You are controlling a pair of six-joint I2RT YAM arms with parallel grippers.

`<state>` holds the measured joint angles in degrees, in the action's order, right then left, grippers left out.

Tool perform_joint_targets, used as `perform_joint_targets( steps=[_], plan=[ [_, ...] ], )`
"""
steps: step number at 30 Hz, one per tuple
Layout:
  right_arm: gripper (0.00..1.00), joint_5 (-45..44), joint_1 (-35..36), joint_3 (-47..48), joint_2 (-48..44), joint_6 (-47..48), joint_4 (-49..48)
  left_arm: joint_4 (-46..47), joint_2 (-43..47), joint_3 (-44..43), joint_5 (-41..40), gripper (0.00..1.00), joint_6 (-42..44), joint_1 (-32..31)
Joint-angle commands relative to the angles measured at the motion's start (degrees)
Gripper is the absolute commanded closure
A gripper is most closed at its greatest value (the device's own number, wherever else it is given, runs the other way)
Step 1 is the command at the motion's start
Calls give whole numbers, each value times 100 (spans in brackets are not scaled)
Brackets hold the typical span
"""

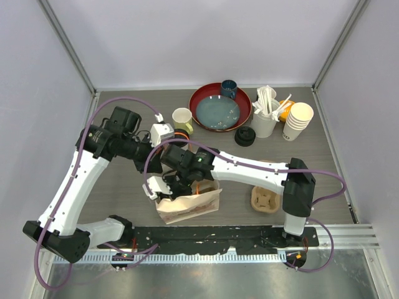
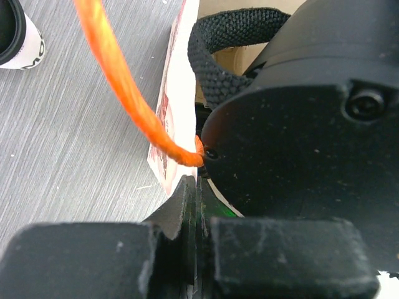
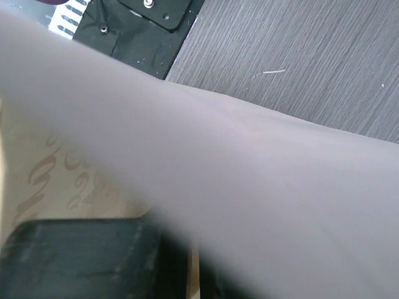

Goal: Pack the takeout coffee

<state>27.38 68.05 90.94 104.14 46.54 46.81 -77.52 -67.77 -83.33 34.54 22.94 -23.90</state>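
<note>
A tan paper bag (image 1: 190,207) stands near the table's front edge, with both grippers at its mouth. My left gripper (image 1: 161,170) is shut, and in the left wrist view its fingertips (image 2: 198,187) pinch the bag's printed rim (image 2: 177,93). An orange cable (image 2: 118,81) and the right arm's black body (image 2: 299,143) crowd that view. My right gripper (image 1: 168,194) is shut too. Its view shows a thin strip of paper between the dark fingers (image 3: 196,271), and the bag wall (image 3: 249,187) blurs across the frame. The takeout coffee stands behind the bag.
A cardboard cup carrier (image 1: 265,199) lies right of the bag. At the back stand a pale yellow mug (image 1: 182,118), a red plate (image 1: 202,99) holding a blue dish, a dark blue cup (image 1: 229,88), stacked black lids (image 1: 244,136), a cup of stirrers (image 1: 265,118) and stacked paper cups (image 1: 298,120).
</note>
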Motion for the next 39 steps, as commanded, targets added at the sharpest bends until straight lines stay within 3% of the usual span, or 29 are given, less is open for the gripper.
perform_joint_targets(
  steps=[1, 5, 9, 12, 25, 34, 35, 39],
  plan=[
    [97, -259, 15, -410, 230, -172, -57, -88, 35, -175, 123, 100, -44, -45],
    [90, -356, 33, -349, 46, -242, -119, -80, 44, -149, 88, 100, -44, -44],
    [66, -444, 68, -226, -121, -347, -154, -97, 53, -148, 44, 100, -44, -36],
    [55, -514, 77, -147, -244, -444, -225, -97, 62, -148, 9, 100, -44, -45],
    [44, -953, 138, -85, -912, -515, -681, -79, 88, -113, -202, 100, -44, -36],
    [30, -1208, 138, -357, -1545, -647, -1305, -71, 88, -122, -264, 100, -61, -36],
    [22, -1217, 147, -383, -1606, -673, -1332, -62, 88, -122, -273, 100, -53, -44],
    [21, -1279, 147, -401, -1695, -805, -1481, -71, 97, -131, -273, 100, -70, -44]
  ],
)
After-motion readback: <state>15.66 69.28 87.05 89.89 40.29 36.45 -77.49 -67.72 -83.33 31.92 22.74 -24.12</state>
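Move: Down inside the takeout bag, the right hand's nearly shut fingers are at the black lid of a coffee cup, whose middle lies about 3 cm back and 5 cm below. The cardboard tray is some 3 cm back, 3 cm to the right and 10 cm below. Outside the bag, the other lidded cup stands roughly 23 cm straight ahead and the mug about 28 cm straight ahead, both 8 to 9 cm lower. From the left hand, the bagged cup lies about 7 cm back, 7 cm right and 17 cm below. Opening wide almost on the spot, the right fingers let go of the cup; the hand then rises quickly by about 10 cm, away from the lid and up through the bag's mouth, drifting a couple of centimetres forward while its wrist tips the fingers up to point more level. The left hand stays practically still and keeps the bag's far rim pinched beside the orange handle. ##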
